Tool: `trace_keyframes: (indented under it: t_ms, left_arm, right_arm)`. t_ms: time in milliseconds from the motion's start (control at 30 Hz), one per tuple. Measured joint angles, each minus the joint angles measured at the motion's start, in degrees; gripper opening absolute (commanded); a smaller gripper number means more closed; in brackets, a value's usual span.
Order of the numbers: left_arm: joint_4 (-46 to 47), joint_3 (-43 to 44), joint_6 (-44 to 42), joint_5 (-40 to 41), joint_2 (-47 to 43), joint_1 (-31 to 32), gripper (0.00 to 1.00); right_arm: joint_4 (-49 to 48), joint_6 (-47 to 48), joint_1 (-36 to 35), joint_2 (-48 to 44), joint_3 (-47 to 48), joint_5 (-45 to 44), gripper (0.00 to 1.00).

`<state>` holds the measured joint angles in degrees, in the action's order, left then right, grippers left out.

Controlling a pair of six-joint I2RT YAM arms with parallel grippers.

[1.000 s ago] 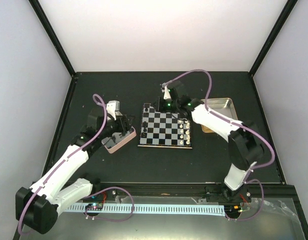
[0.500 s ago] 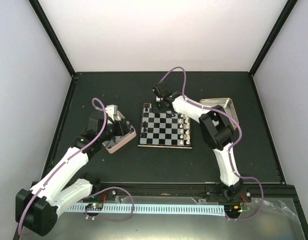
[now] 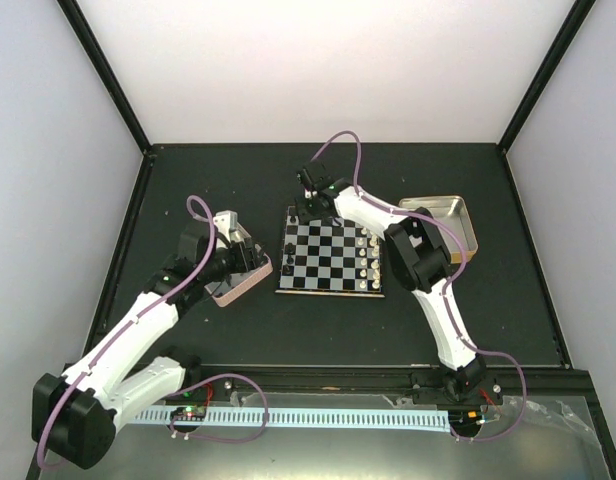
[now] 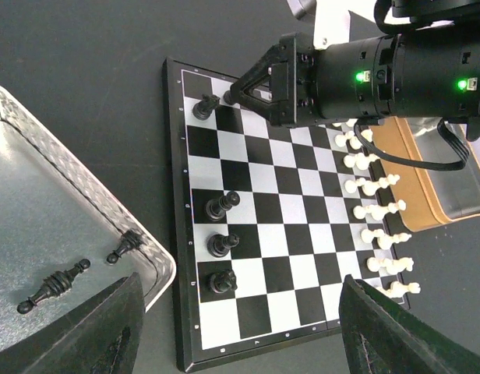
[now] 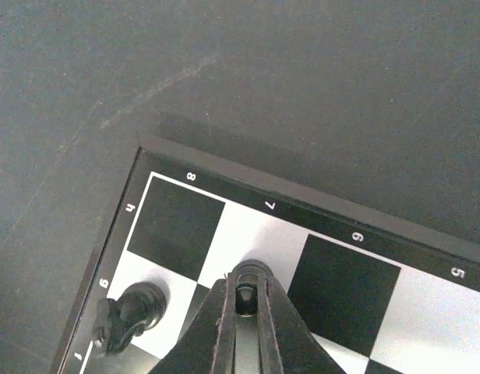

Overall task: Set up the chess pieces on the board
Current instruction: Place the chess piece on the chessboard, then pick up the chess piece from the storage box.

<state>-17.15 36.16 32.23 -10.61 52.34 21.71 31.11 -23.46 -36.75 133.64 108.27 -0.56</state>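
The board (image 3: 331, 262) lies mid-table, and the left wrist view shows it closer (image 4: 302, 234). Three black chess pieces (image 4: 223, 243) stand along its left edge, with a black knight (image 4: 205, 106) near the far corner. My right gripper (image 5: 246, 294) is shut on a small black piece (image 5: 250, 273), holding it over a pale square at the board's far left corner, next to the knight (image 5: 131, 312). From above, the right gripper (image 3: 304, 205) sits at that corner. My left gripper (image 4: 240, 343) hangs open and holds nothing, above the pink-rimmed tin (image 3: 238, 287) just left of the board.
Two black pieces (image 4: 53, 285) lie in the pink-rimmed tin (image 4: 84, 195) left of the board. White pieces (image 4: 372, 210) fill the board's right rows. The gold-rimmed tin (image 3: 443, 212) stands at the back right, behind the right arm.
My right arm has swung left along the board's far edge and come down over the far left corner, still shut on the black piece. The left arm has barely shifted.
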Motion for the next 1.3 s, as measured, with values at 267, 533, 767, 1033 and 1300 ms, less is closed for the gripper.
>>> trace_keyframes:
  t_ms: [267, 533, 767, 1033, 1300]
  left_arm:
    - [0.02, -0.02, 0.20, -0.15, 0.92, -0.02, 0.70]
    - [-0.02, -0.02, 0.44, -0.13, 1.05, -0.02, 0.70]
    - [-1.60, 0.09, 1.20, 1.07, 3.02, -0.26, 0.70]
    - [-10.43, 4.33, 1.36, 5.73, 12.35, -3.26, 0.50]
    - [-17.38, 11.02, -0.02, 6.58, 25.22, -8.72, 0.47]
  right_arm:
    - [1.40, -0.09, 0.00, 1.53, 2.40, -0.02, 0.15]
    - [2.91, -0.22, 0.00, 2.19, 3.13, 0.48, 0.34]
    - [4.11, -0.44, 0.00, 1.90, 6.03, 1.99, 0.40]
    - [2.12, -1.42, 0.07, -9.75, -5.44, 2.10, 0.41]
    - [-4.68, -3.08, 0.26, -26.10, -18.91, 2.51, 0.40]
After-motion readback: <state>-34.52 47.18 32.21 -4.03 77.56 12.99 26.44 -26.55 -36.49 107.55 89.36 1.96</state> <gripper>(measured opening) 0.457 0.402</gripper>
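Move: The right hand holds a black pawn straight above its square by the board's far-left corner, the square about 3 cm below the hand. The knight stands some 3 cm to the left and 3 cm back; the nearest of three more black pieces is about 9 cm back and 3 cm left. From the left hand, a black piece lies in the pink tray roughly 5 cm ahead, 4 cm left and 16 cm below, with another 4 cm to the right of it and 1 cm farther out. Down by barely a centimetre goes the right hand onto the square; its fingers open to let go of the black pawn, then it climbs clear, rising about 12 cm while drawing back and to its right. The left hand, at first almost still, sinks and swings left over the pink tray, its fingers tipping down some 30 degrees and partly closing, still touching nothing. ##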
